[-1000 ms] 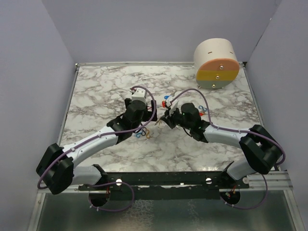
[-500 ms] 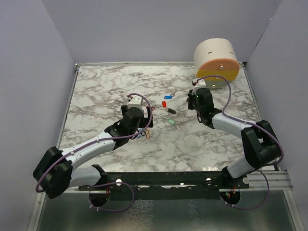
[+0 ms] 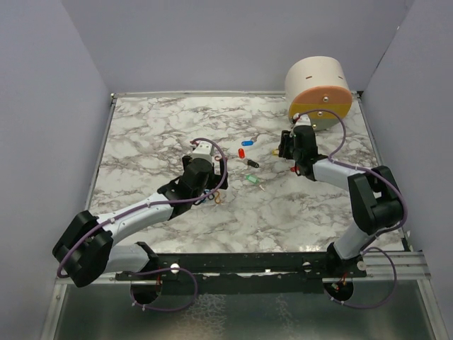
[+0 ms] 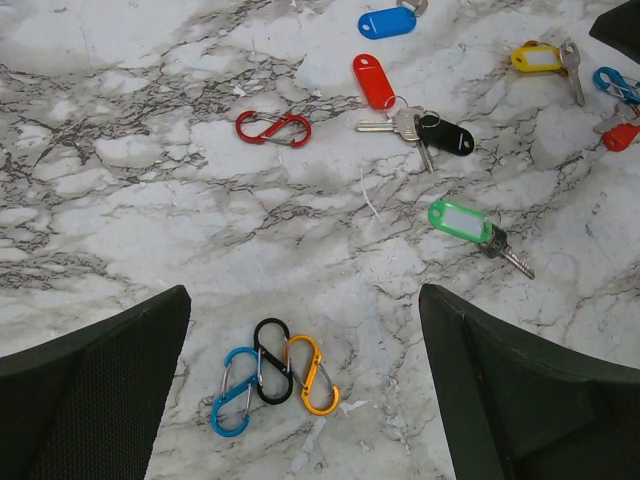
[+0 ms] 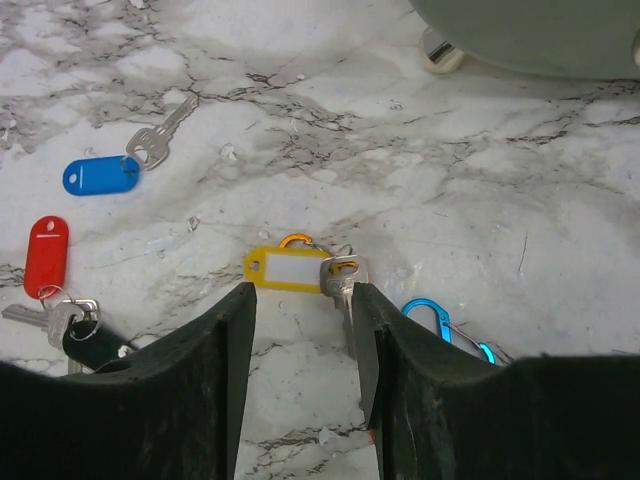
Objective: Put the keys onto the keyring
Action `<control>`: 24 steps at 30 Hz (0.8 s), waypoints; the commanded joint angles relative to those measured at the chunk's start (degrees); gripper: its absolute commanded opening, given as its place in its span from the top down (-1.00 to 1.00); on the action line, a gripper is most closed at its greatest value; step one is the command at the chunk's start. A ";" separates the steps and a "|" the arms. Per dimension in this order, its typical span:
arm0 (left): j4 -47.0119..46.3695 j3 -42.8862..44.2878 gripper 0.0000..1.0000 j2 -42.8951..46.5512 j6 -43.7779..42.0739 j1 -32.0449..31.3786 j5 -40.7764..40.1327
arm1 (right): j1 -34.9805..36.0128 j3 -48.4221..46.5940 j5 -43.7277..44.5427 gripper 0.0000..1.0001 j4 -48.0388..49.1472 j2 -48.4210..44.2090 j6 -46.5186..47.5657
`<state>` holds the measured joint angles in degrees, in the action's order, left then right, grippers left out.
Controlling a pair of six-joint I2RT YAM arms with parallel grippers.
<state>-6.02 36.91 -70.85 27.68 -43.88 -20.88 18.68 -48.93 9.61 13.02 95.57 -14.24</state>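
The keyring [image 4: 275, 375], linked blue, black and orange clip loops, lies flat on the marble between the wide-open fingers of my left gripper [image 4: 305, 310], untouched. In the top view the keyring [image 3: 210, 198] shows beside the left wrist. Keys with plastic tags lie scattered beyond: blue [image 4: 387, 22], red [image 4: 373, 80] joined with a black one [image 4: 445, 133], and green [image 4: 462, 220]. My right gripper [image 5: 300, 300] hovers open just short of the yellow-tagged key [image 5: 290, 270]; its metal shaft [image 5: 343, 290] runs along the right finger's inner edge. Nothing is held.
A loose red clip loop [image 4: 273, 127] lies left of the keys. A blue clip loop [image 5: 440, 320] sits right of the right fingers. A cream drum with orange and yellow face [image 3: 320, 93] stands at the back right, close behind the right wrist.
The right arm swung from the table's middle to the back right, over the yellow-tagged key, and its jaws opened. The left gripper pulled back slightly over the keyring, still open.
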 commanded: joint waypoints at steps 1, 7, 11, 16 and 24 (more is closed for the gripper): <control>-1.62 -0.86 -0.98 -0.17 0.43 0.11 1.20 | -0.15 0.80 -3.39 0.10 0.89 -3.84 0.99; -2.74 -1.50 -0.98 -0.41 0.83 0.11 1.47 | 4.63 2.51 -10.49 0.01 2.37 -5.02 2.02; -3.56 -2.24 -0.98 -0.76 1.40 0.03 2.35 | 7.79 1.13 -11.59 0.01 2.11 -1.61 0.94; -3.66 -3.01 -0.98 -0.21 1.78 0.02 3.16 | 7.86 -2.45 -9.57 0.02 2.93 3.78 -2.51; -4.24 -3.79 -0.98 0.55 1.85 0.02 3.23 | 7.86 -13.86 -6.26 0.09 -1.01 13.22 -5.99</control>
<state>-8.54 33.67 -71.26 28.93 -43.90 -18.83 26.65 -58.19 1.02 13.04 105.62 -17.63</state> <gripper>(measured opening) 0.990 0.463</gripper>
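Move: The right hand, empty and half open, goes for the blue tag with its key, about 9 cm ahead, some 14 cm to its left and 6 cm below. The just-released yellow tag lies around 5 cm ahead and 1 cm left, the red tag 4 cm ahead and 17 cm left, the black tag level with the hand and 12 cm left. From the left hand the blue tag is roughly 19 cm ahead, 16 cm right and 12 cm below. Leftward in a low arc, the right hand leaves the yellow tag, rising about 2 cm and drawing back some 4 cm, then sinks to just under its starting height and drives forward again towards the blue tag. It swings roughly 15 degrees counter-clockwise on the way, some 10 cm left in all, fingers staying half open and touching nothing. The left hand, still wide open, sinks slightly over the carabiners. ##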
